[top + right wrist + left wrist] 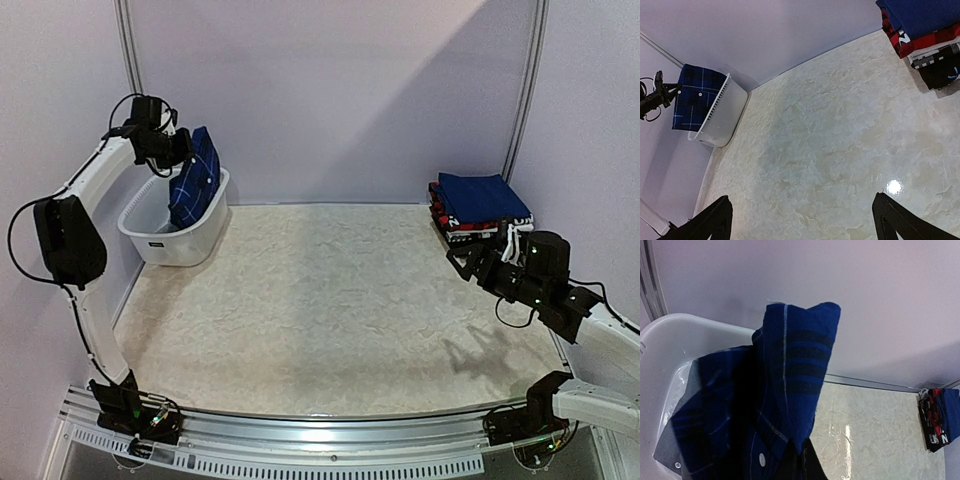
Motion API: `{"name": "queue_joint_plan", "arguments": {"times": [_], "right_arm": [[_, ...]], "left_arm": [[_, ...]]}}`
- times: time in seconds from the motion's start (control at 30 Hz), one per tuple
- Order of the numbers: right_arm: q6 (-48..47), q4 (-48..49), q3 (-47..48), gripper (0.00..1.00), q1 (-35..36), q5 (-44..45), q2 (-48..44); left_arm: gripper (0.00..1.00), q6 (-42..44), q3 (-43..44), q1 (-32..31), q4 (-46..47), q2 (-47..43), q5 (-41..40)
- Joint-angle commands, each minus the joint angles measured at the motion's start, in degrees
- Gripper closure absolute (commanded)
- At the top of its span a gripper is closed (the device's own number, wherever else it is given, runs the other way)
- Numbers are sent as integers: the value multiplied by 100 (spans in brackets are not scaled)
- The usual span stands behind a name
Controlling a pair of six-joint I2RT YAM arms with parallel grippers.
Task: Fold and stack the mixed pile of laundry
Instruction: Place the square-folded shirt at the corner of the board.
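A dark blue plaid shirt (pixel 193 180) hangs above the white basket (pixel 185 248) at the far left, its lower part still inside. My left gripper (pixel 185 152) is shut on the shirt's upper edge. In the left wrist view, cloth (pixel 790 370) fills the space ahead of the closed gripper (pixel 802 462). On the right, my right gripper (pixel 470 262) hovers open over the table with nothing between its fingers (pixel 715 220). Just beyond it sits a folded stack (pixel 480 208) topped by a blue garment. The right wrist view shows the shirt (pixel 695 97), basket (pixel 722 120) and stack (pixel 920 25).
The basket stands against the left wall in the far left corner. The marbled tabletop (pixel 330 300) stretches between basket and stack. A metal rail (pixel 320 440) runs along the near edge by both arm bases. Walls close off the back and sides.
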Motion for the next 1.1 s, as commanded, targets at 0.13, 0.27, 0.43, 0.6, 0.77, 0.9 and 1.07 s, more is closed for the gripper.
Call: {"name": "queue_joint_plan", "arguments": {"times": [0.13,0.27,0.43,0.6,0.77,0.9,1.07], "right_arm": [[-9,-45,178,1,43,-60,-44],[-9,-90,185,1,42,-78,-112],[0,-119,203,1,40,-79,-208],[16,-79,168,1,40,-126,-197],[27,28,131,1,40,-62,-160],[-17,-47,213,1,41,-133,13],[-18,-1,139,1,43,-85,34]], "left_arm": [[100,264,-19,-219,268,-630,182],[100,376,-43,-371,323,-995,275],[100,699,-64,-770,285,-1372,171],[86,1172,118,-1021,-369,-1020,179],[31,1806,-376,-1310,-598,-797,404],[0,1729,-905,-1339,-66,-1020,-535],[5,1304,-586,-1099,-380,-789,-1454]]}}
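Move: The left hand already holds the blue checked shirt, whose middle hangs some 13 cm below it and 2 cm to the right. The bare board beside the basket lies about 13 cm right, 5 cm back and 29 cm below. The basket's middle is roughly 2 cm ahead, 1 cm left and 20 cm down. From the idle right hand that board spot is about 25 cm ahead, 36 cm left and 19 cm below. Left hand swings the shirt up and right about 12 cm, drawing back, opens wide, then drops some 11 cm. ##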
